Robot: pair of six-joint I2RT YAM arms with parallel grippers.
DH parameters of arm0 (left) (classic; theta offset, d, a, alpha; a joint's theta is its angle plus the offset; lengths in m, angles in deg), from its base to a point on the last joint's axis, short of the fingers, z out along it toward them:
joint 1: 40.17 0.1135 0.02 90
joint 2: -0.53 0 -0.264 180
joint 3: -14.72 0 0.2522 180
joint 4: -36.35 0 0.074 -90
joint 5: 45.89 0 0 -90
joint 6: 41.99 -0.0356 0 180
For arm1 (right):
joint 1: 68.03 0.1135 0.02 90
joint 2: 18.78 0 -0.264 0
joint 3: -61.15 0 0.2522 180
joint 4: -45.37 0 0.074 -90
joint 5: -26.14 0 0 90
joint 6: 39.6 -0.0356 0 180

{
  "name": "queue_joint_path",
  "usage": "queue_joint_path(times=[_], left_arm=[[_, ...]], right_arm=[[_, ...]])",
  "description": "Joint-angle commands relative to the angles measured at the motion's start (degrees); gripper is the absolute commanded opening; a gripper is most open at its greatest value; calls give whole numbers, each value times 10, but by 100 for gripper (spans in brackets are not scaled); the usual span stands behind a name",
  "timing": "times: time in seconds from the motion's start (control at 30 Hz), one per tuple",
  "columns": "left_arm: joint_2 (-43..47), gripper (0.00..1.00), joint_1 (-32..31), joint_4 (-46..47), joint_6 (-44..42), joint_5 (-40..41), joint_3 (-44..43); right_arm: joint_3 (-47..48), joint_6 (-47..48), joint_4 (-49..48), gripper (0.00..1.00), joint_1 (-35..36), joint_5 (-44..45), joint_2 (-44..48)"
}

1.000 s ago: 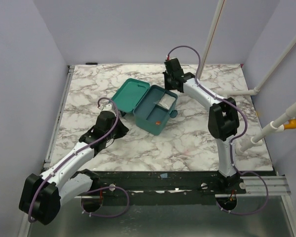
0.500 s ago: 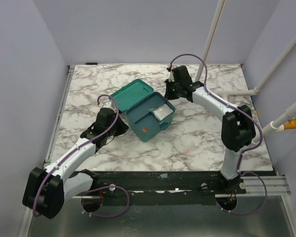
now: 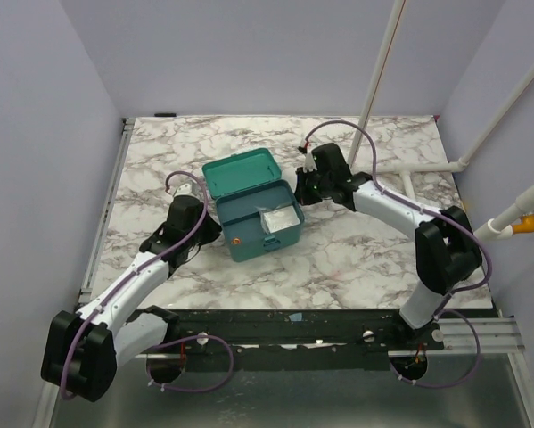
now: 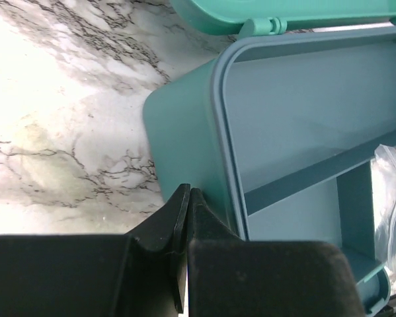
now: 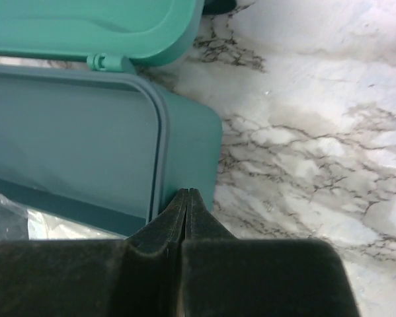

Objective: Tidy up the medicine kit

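The teal-green medicine kit (image 3: pixel 249 234) stands open in the middle of the table, its lid (image 3: pixel 244 172) tilted up at the back. A clear plastic bag (image 3: pixel 280 219) lies inside at the right. My left gripper (image 3: pixel 209 230) is shut and empty, its tips pressed against the kit's left wall (image 4: pixel 178 152). My right gripper (image 3: pixel 300 189) is shut and empty, its tips against the kit's right wall (image 5: pixel 194 155). In the left wrist view the gripper (image 4: pixel 189 191) sits by the box rim. In the right wrist view the gripper (image 5: pixel 187 193) touches the wall below the hinge (image 5: pixel 100 61).
A small orange sticker (image 3: pixel 236 239) marks the kit's front face. White pipes (image 3: pixel 427 167) run along the back right of the marble table (image 3: pixel 338 259). A metal rail (image 3: pixel 106 205) borders the left edge.
The kit has turned and slid toward the table's near left, its front now facing the arms. Both shut grippers moved with it, one at each side wall. The lid still stands open.
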Motion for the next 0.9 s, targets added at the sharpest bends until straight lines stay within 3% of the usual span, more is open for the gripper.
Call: queue_joint_path(times=[0.0, 0.67, 0.77, 0.87], left_arm=[[30, 0, -1, 0, -7, 19, 13], [77, 0, 2, -25, -31, 8, 15], [67, 0, 2, -27, -36, 9, 5], [66, 0, 2, -41, -40, 15, -7]], right_arm=[[-47, -29, -44, 1, 39, -71, 51], [-205, -79, -98, 1, 126, -89, 188], [-207, -80, -88, 1, 126, -66, 195], [-202, -77, -61, 1, 126, 15, 197]])
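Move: The medicine kit's open tub stands between the hands: its middle is about 12 cm left and 5 cm back of the right hand, 13 cm right and 4 cm ahead of the left, a few centimetres below both. From the right hand, the white bag in the tub lies some 6 cm left and 5 cm back, the open lid about 18 cm left and 9 cm ahead. The orange cap is roughly 6 cm right and 2 cm back of the left hand. Shut right fingers slide back about 12 cm along the kit's right end; left hand shifts 3 cm left. ##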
